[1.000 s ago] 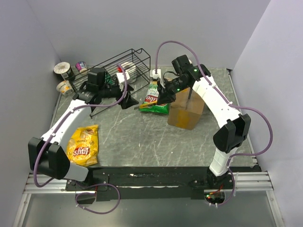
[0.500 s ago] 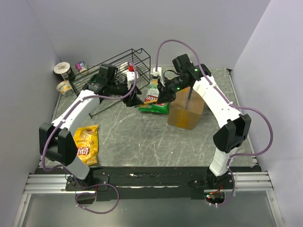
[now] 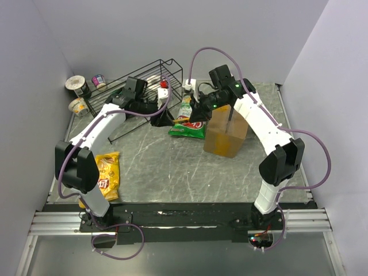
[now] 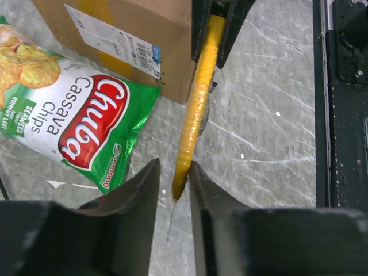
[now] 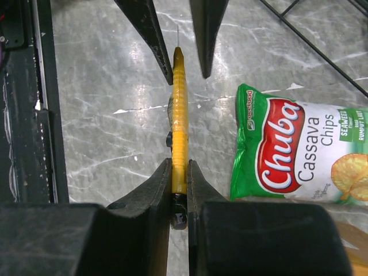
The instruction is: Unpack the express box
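Observation:
The express box (image 3: 227,133), a brown carton with a white label, stands right of centre; one corner shows in the left wrist view (image 4: 144,34). My right gripper (image 5: 179,164) is shut on the rear of a yellow utility knife (image 5: 180,121), held in the air left of the box (image 3: 198,114). My left gripper (image 4: 173,167) faces it, jaws astride the knife's (image 4: 195,109) blade end. One finger touches the knife and a narrow gap remains on the other side. The thin blade sticks out between the left fingers (image 5: 204,34).
A green Chuba cassava chip bag (image 3: 187,127) lies on the table under the two grippers, against the box. A yellow chip bag (image 3: 106,175) lies near the front left. A black wire rack (image 3: 146,80) and cups (image 3: 77,86) stand at the back left.
My left arm has swung right from the wire rack to meet the right gripper, and its jaws have narrowed around the knife's tip. The right arm and knife have stayed put.

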### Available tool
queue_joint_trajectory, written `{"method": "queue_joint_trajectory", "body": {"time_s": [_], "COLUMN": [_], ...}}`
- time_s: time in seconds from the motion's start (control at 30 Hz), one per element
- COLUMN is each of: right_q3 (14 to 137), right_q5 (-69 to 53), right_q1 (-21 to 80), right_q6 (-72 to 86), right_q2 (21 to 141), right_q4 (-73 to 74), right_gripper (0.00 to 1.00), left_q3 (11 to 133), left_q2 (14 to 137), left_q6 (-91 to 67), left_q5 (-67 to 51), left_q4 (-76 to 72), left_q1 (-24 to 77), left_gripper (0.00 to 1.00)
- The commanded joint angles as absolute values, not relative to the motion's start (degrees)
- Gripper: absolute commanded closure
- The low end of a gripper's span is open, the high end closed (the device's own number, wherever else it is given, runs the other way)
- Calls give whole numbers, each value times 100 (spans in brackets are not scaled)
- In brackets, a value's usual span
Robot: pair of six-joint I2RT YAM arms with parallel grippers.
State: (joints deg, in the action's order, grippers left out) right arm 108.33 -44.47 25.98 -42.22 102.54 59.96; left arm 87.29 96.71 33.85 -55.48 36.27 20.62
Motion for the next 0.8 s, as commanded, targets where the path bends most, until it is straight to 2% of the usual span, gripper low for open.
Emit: {"method": "queue_joint_trajectory", "body": {"time_s": [0.0, 0.1, 0.23, 0.3, 0.33, 0.37, 0.47, 0.63, 0.77], "right_q3": [10881, 10898, 10995, 11004, 11013, 11004, 10986, 11574, 12058], "right_q5": [-4535, -4544, -4561, -4561, -4553, -4561, -4527, -4500, -4964], "right_q1": [2619, 2610, 2619, 2628, 2619, 2619, 2619, 2418, 2022], "right_q6": [-4131, -4061, -4008, -3920, -3903, -3868, -3666, -3016, -2008], "right_q2": [9975, 9967, 10028, 10055, 10055, 10055, 10072, 10204, 10266], "right_q4": [5792, 5740, 5792, 5757, 5739, 5722, 5599, 5397, 5134], "right_gripper": [100, 100, 100, 100, 100, 100, 100, 77, 46], "left_q3": [9070, 9140, 9071, 9070, 9114, 9166, 9439, 9852, 9800], "left_q2": [9800, 9870, 9861, 9852, 9870, 9931, 10063, 10072, 10028], "left_q6": [3709, 3814, 3771, 3788, 3866, 3911, 4016, 3589, 2788], "left_q5": [-5836, -5880, -5924, -5968, -5985, -5994, -5950, -6239, -6731], "left_q4": [3832, 3955, 3832, 3823, 3893, 3963, 4209, 3887, 3297], "left_q1": [2092, 2100, 2101, 2101, 2109, 2109, 2127, 1943, 1784], "left_gripper": [70, 76, 75, 82, 92, 97, 99, 99, 99]}}
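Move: The cutter is in my right hand, gripped by its black end and pointing left; its middle is about 4 cm to the right of my left fingertips at much the same height, and some 5 cm to the left of my right hand and 2 cm lower. The green chips bag lies roughly 14 cm ahead of my right hand, 3 cm to its right and 17 cm below. The cardboard box sits some 9 cm ahead of that hand, 15 cm right, 12 cm down. I hold my left hand almost still around the cutter's blade end and close its half-open fingers until they pinch the yellow nose, while my right hand keeps its grip on the black end. Then I open my right fingers, letting go, and draw that hand up about 4 cm and forward 2 to 3 cm, turning it some 10 degrees clockwise; my left hand lifts about 2 cm with the cutter. ##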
